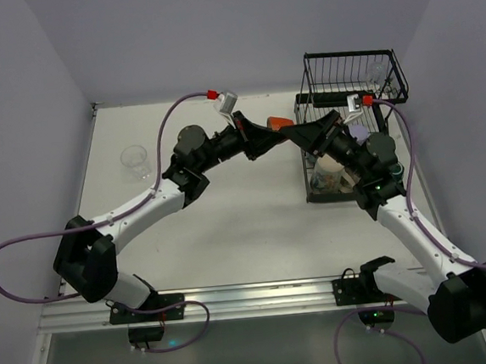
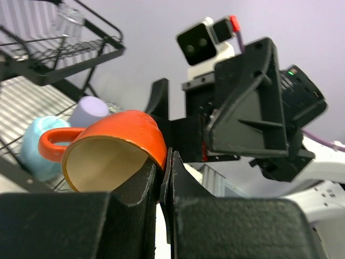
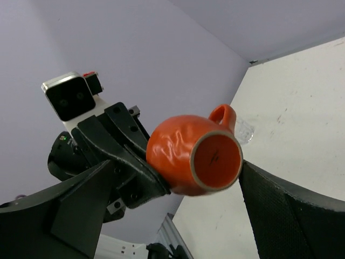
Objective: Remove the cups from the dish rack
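Observation:
An orange-red mug (image 1: 282, 122) hangs in the air left of the dish rack (image 1: 393, 92). My left gripper (image 2: 168, 172) is shut on the mug's (image 2: 116, 148) rim, one finger inside and one outside. My right gripper (image 3: 178, 167) stands open around the mug (image 3: 188, 154); its right-hand finger (image 3: 280, 205) is right by the base. In the left wrist view a light blue cup (image 2: 29, 156) and a lavender cup (image 2: 97, 110) sit in the lower tray, and a clear glass (image 2: 70, 16) stands in the upper basket. A beige cup (image 1: 327, 174) also rests in the tray.
A clear glass (image 1: 135, 160) stands on the table at the far left. The two arms meet over the table's far middle, just left of the rack. Walls close the table on the left, back and right.

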Controlling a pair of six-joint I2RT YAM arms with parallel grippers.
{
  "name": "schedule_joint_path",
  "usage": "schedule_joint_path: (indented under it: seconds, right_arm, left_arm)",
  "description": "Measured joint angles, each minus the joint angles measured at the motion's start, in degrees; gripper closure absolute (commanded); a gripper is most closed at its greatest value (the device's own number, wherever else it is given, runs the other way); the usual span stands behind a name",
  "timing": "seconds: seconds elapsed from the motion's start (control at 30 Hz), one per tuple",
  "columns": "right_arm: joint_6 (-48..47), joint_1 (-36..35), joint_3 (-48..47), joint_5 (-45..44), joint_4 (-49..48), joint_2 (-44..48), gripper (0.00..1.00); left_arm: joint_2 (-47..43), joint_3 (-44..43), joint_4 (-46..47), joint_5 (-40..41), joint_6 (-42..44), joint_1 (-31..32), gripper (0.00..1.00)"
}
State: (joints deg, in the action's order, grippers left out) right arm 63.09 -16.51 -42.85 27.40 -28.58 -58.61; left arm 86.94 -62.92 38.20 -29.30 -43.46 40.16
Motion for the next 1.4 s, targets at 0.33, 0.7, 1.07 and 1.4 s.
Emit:
schedule_joint_path:
  seconds: [0.33,0.7,1.07,1.4]
  right_arm:
    - [-1.4,0.0,0.9,0.9,1.0,2.5,0.01]
    - [-2.3,0.0,0.6,3.8,1.7,-0.9,0.01]
    - [-7.0,0.0,-1.7,4.6,6.4,-2.8,0.01]
    - [-14.7,-0.1,-1.9,2.1,14.6,-0.4,0.01]
  left_arm:
    - [-11.8,5.7,-7.8,5.5,7.6,-0.3,1.0]
    - [-22.3,10.7,-23.2,15.2,16.2,-1.0,1.0]
    - [-20.6,1.3,-46.2,34.9,23.3,-4.0,1.0]
    - [1.0,-7.9,-64.4,43.9,26.6,-12.8,1.0]
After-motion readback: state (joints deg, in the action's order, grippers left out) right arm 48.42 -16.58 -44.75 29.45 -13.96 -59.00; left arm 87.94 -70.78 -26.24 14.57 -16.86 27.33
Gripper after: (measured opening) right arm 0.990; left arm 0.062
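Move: The left hand already grips the orange cup; its destination, open table short of the clear glass, lies roughly 28 cm left, 12 cm ahead and 32 cm below. The clear glass stands about 43 cm left, 17 cm ahead and 30 cm down. From the opened right hand, that open table is some 31 cm left, 12 cm ahead, 32 cm below, while the orange cup sits about 3 cm left, 2 cm ahead, nearly level. Left hand carries orange cup some 30 cm left, down and forward towards clear glass, fingers dipping; right sinks slightly. ##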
